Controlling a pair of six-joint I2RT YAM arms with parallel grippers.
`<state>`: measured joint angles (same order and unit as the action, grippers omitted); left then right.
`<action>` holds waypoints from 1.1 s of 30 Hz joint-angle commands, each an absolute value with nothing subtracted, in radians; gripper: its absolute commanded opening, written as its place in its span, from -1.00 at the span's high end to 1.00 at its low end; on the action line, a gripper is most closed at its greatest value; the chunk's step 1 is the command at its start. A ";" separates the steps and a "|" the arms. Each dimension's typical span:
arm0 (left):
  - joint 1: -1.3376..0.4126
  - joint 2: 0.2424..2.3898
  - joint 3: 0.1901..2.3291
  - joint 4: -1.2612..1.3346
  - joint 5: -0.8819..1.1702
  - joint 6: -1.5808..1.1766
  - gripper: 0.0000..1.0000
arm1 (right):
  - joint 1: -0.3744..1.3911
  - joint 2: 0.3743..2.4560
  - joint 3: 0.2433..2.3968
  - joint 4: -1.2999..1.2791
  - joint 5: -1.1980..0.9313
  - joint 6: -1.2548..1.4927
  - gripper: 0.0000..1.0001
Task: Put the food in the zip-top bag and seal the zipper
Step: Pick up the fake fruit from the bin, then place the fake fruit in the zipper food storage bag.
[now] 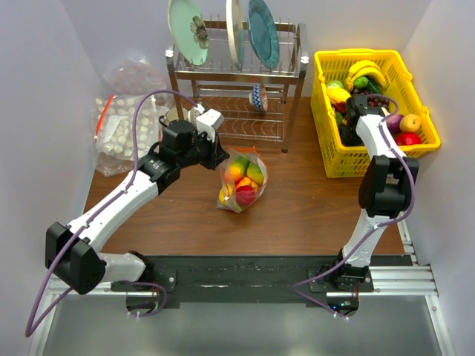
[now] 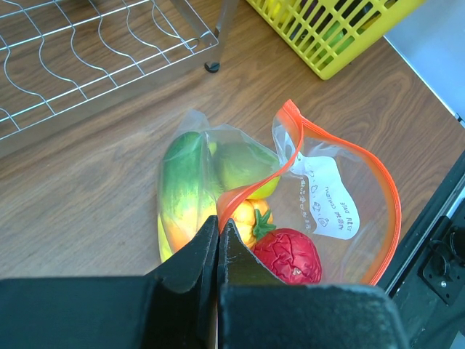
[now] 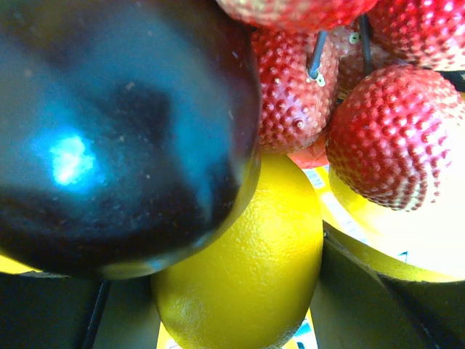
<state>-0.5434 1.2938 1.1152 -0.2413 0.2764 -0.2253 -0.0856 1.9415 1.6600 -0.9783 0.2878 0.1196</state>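
The zip-top bag (image 1: 242,182) lies mid-table with its mouth held up. In it are a green-yellow fruit (image 2: 185,182), a small orange piece (image 2: 247,218) and a red fruit (image 2: 290,254). My left gripper (image 2: 218,220) is shut on the red-orange zipper (image 2: 251,190) at the near edge of the mouth, which gapes wide open. My right gripper (image 1: 349,122) reaches down into the yellow basket (image 1: 427,144). Its fingers press both sides of a yellow lemon (image 3: 247,269). A dark glossy fruit (image 3: 109,131) and red bumpy fruits (image 3: 378,138) crowd around it.
A metal dish rack (image 1: 237,96) with plates stands behind the bag, its lower shelf close to my left wrist. A larger clear bag of pale lumps (image 1: 122,126) lies at the back left. The basket holds several more fruits, including bananas (image 1: 367,73).
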 commanded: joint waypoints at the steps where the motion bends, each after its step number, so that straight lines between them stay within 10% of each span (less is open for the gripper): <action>1: -0.538 1.281 1.114 -0.198 0.267 -0.232 1.00 | -0.080 1.846 1.687 -1.035 0.241 0.156 0.01; 21: -0.538 1.285 1.117 -0.207 0.236 -0.219 1.00 | -0.063 1.519 1.802 -0.928 -0.072 0.205 0.02; 33: -0.534 1.289 1.129 -0.212 0.229 -0.213 1.00 | 0.303 1.296 1.488 -0.614 -0.440 0.291 0.10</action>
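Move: The right hand, down in the yellow basket, already has the lemon between its fingers; the zip-top bag it is bound for lies about 37 cm to its left, 12 cm back and a little higher. The dark fruit sits some 5 cm left and 4 cm ahead; the dish rack is 40 cm left, 8 cm ahead, 12 cm up. From the left hand, the bag's middle is about 7 cm right, 2 cm back, 10 cm below. Upward first, almost straight out of the basket by about 22 cm, the right hand keeps its grip on the lemon, then speeds left by roughly as much, over the basket's left rim towards the bag and easing slightly back. The fingers tip up from pointing down while the wrist rolls and swings counter-clockwise some 30 degrees. The left hand stays, still pinching the bag's zipper edge. ##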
